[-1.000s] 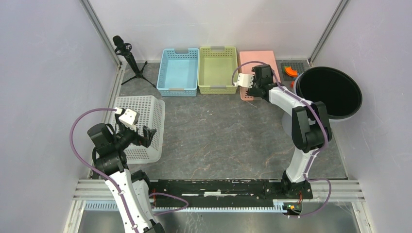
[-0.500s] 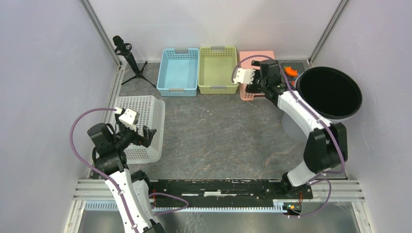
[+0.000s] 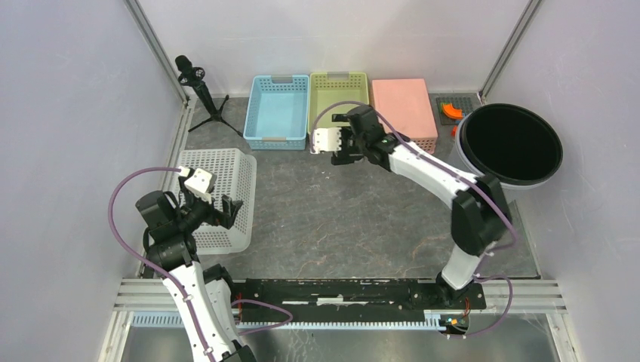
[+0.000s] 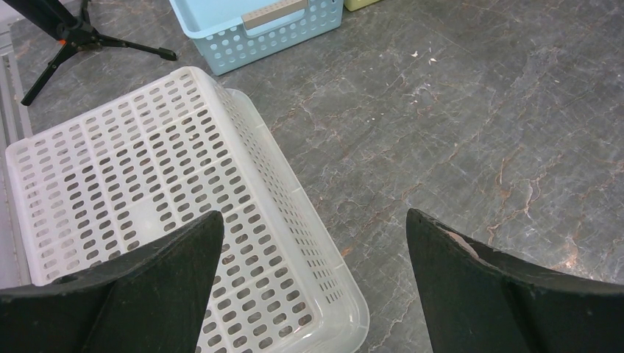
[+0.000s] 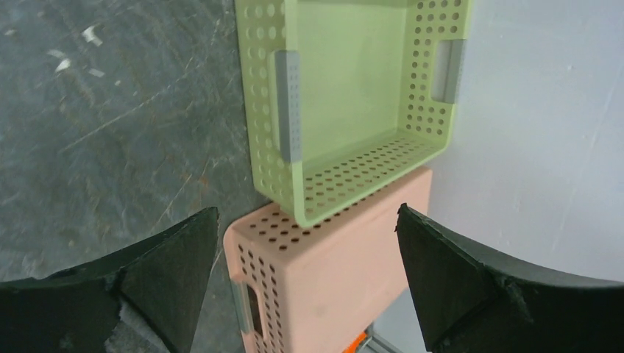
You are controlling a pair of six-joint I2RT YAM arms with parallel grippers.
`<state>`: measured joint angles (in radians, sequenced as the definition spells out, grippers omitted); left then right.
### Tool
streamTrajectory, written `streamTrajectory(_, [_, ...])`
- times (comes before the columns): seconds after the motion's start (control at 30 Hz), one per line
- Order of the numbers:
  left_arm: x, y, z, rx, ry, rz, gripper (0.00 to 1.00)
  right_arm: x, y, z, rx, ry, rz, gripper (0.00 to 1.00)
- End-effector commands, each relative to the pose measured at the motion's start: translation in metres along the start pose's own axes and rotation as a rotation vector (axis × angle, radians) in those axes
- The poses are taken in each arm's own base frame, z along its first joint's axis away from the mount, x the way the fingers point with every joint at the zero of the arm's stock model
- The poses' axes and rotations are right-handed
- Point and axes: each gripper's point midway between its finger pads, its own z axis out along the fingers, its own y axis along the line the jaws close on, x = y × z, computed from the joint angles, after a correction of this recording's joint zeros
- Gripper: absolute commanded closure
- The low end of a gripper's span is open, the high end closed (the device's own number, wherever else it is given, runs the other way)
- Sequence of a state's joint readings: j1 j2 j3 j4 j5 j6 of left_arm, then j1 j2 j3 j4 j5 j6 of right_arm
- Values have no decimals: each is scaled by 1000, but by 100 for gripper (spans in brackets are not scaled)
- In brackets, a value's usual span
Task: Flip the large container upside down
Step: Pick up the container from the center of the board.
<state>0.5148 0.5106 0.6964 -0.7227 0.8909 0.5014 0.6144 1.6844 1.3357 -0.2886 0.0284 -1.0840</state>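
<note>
The large container (image 3: 223, 185) is a white perforated basket lying bottom-up at the left of the table; it fills the left of the left wrist view (image 4: 147, 198). My left gripper (image 3: 215, 210) hovers open above its near right corner (image 4: 314, 215), with nothing between the fingers. My right gripper (image 3: 341, 147) is open and empty in front of the green basket (image 3: 338, 105). In the right wrist view its jaws (image 5: 307, 209) frame the green basket (image 5: 353, 88) and the pink basket (image 5: 346, 272).
Along the back wall stand a blue basket (image 3: 278, 109), the green basket and a pink basket (image 3: 404, 105) turned bottom-up. A big black round tub (image 3: 509, 143) sits at the right edge. A small black tripod (image 3: 200, 87) stands back left.
My right arm has swung left, from over the pink basket to the front of the green basket. The left arm and the white container have not moved.
</note>
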Motion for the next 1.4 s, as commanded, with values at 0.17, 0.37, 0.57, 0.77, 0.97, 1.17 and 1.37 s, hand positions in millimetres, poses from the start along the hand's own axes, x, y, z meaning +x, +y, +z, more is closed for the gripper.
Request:
streamTrajectory(0.17, [-4, 4, 1, -9, -13, 6, 0, -5, -24, 57, 4, 47, 75, 4])
streamTrajectory(0.37, [-4, 4, 1, -7, -14, 6, 0, 0, -17, 81, -16, 71, 58, 7])
streamTrajectory(0.57, [-3, 4, 1, -6, -12, 3, 0, 2, -9, 99, -26, 73, 43, 9])
streamTrajectory(0.77, [-2, 5, 2, -6, -8, 0, 0, 6, 0, 116, -49, 77, 30, 11])
streamTrajectory(0.97, [-1, 5, 3, -6, -4, -7, 0, 11, 8, 126, -76, 74, 20, 16])
streamTrajectory(1.17, [-1, 5, 3, -5, -2, -7, 0, 24, 9, 129, -118, 64, 27, 22])
streamTrajectory(1.37, [-1, 6, 3, -8, -1, -8, 0, 25, 15, 127, -203, -2, 32, 38])
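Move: The green container's middle lies about 22 cm ahead of the right hand, 3 cm left and 17 cm below; its near grey handle is only some 10 cm ahead, 3 cm left and 12 cm down. Level with its middle, the upturned pink container stands about 24 cm to its right and the blue one 24 cm to its left. From the left hand, its middle is roughly 43 cm ahead, 28 cm right and 20 cm below. Right hand sinks about 10 cm and reaches 8 cm forward to the green container's near handle, fingers partly closing. ##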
